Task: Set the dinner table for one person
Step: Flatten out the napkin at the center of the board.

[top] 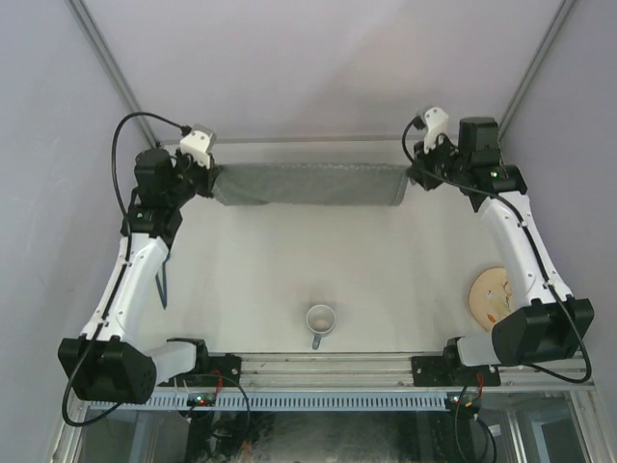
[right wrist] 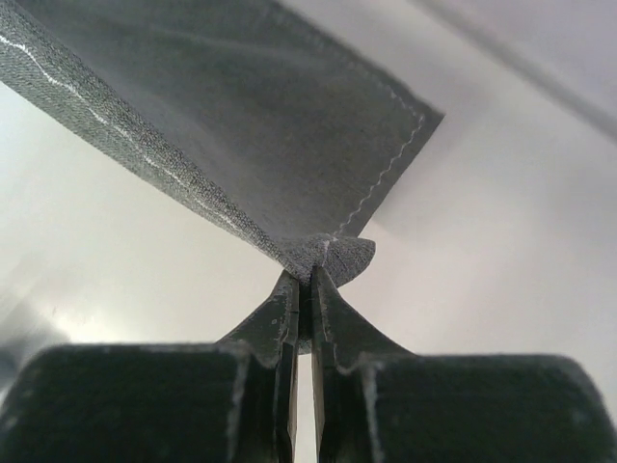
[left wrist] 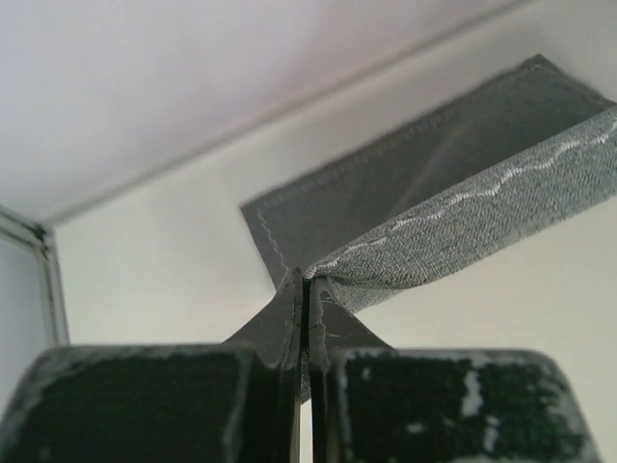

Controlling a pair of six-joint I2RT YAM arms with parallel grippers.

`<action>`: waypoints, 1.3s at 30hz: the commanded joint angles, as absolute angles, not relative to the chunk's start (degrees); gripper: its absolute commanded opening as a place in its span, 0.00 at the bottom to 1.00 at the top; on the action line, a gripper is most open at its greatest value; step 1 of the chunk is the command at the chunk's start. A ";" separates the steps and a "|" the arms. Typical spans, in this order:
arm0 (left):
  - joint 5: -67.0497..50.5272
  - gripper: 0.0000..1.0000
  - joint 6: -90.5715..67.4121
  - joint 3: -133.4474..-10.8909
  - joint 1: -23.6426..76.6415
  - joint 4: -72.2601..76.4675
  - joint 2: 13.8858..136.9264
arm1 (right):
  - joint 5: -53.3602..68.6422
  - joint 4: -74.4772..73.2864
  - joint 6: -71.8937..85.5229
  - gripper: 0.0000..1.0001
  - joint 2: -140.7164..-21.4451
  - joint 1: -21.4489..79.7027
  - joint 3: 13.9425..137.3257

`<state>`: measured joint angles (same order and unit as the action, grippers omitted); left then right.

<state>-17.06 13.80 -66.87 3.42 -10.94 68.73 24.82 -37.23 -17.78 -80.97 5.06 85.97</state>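
Observation:
A dark grey stitched cloth (top: pixel 308 183) hangs stretched between my two grippers over the far part of the dinner table (top: pixel 280 260). My left gripper (top: pixel 211 179) is shut on the cloth's left corner. In the left wrist view the fingertips (left wrist: pixel 294 289) pinch the corner, and the cloth (left wrist: pixel 434 183) folds away to the right. My right gripper (top: pixel 414 177) is shut on the right corner. The right wrist view shows that gripper (right wrist: pixel 310 274) clamping the cloth (right wrist: pixel 270 125), with a small tab of fabric poking past the tips.
A pale grey mug (top: pixel 321 319) stands near the front edge, its handle toward me. A cream plate (top: pixel 489 293) lies at the right, partly hidden by the right arm. A thin dark object (top: pixel 162 282) lies beside the left arm. Walls close in the far side.

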 commanded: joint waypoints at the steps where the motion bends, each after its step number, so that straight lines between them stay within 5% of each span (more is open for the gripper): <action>1: -9.30 0.00 14.96 -61.72 -2.32 -17.12 64.92 | 18.60 -44.67 -23.49 0.00 -77.55 2.16 79.31; 20: -40.41 0.01 26.31 -62.39 -2.35 -54.28 84.54 | 31.04 -62.92 -37.29 0.00 -85.78 2.59 64.11; 24: -42.83 0.23 30.60 -62.70 -2.34 -59.14 86.23 | 30.16 -63.47 -39.10 0.00 -83.88 4.60 60.92; 26: -42.93 0.55 31.64 -61.79 -2.34 -59.41 84.93 | 30.24 -64.17 -39.93 0.01 -83.39 5.42 60.01; 29: -42.11 0.94 33.87 -61.01 -2.29 -60.71 81.62 | 31.92 -66.50 -41.85 0.43 -82.26 6.15 59.74; 30: -41.72 0.99 35.29 -61.45 -2.34 -61.84 80.20 | 31.95 -67.00 -42.32 0.55 -81.45 6.53 60.06; 33: -40.00 1.00 35.94 -64.57 -2.39 -62.31 74.95 | 30.43 -67.18 -42.25 0.83 -77.16 7.25 63.13; 39: -33.05 1.00 21.33 -69.79 -2.40 -43.39 67.59 | 24.11 -57.56 -36.72 0.99 -73.97 7.21 74.84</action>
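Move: Each hand still pinches a near corner of the napkin. The spot where the left corner goes down lies about 27 cm back, 3 cm right and 28 cm below the left hand; the right corner's lies some 25 cm back, 2 cm right and 27 cm below the right hand. At roughly table height, the mug stands 27 cm back and 25 cm right of the left hand. The blue utensils lie 14 cm back and 16 cm left of that hand, and the plate 22 cm back and 24 cm right of the right hand. Both grippers keep their pinch on the napkin's near corners while sweeping down some 20 cm and back towards the base nearly as far, tipping fingers-down as they go, the left by about 60 degrees, the right by 45. Low over the table both open wide and let go, the left slightly first, then rise clear, easing forward a little. ##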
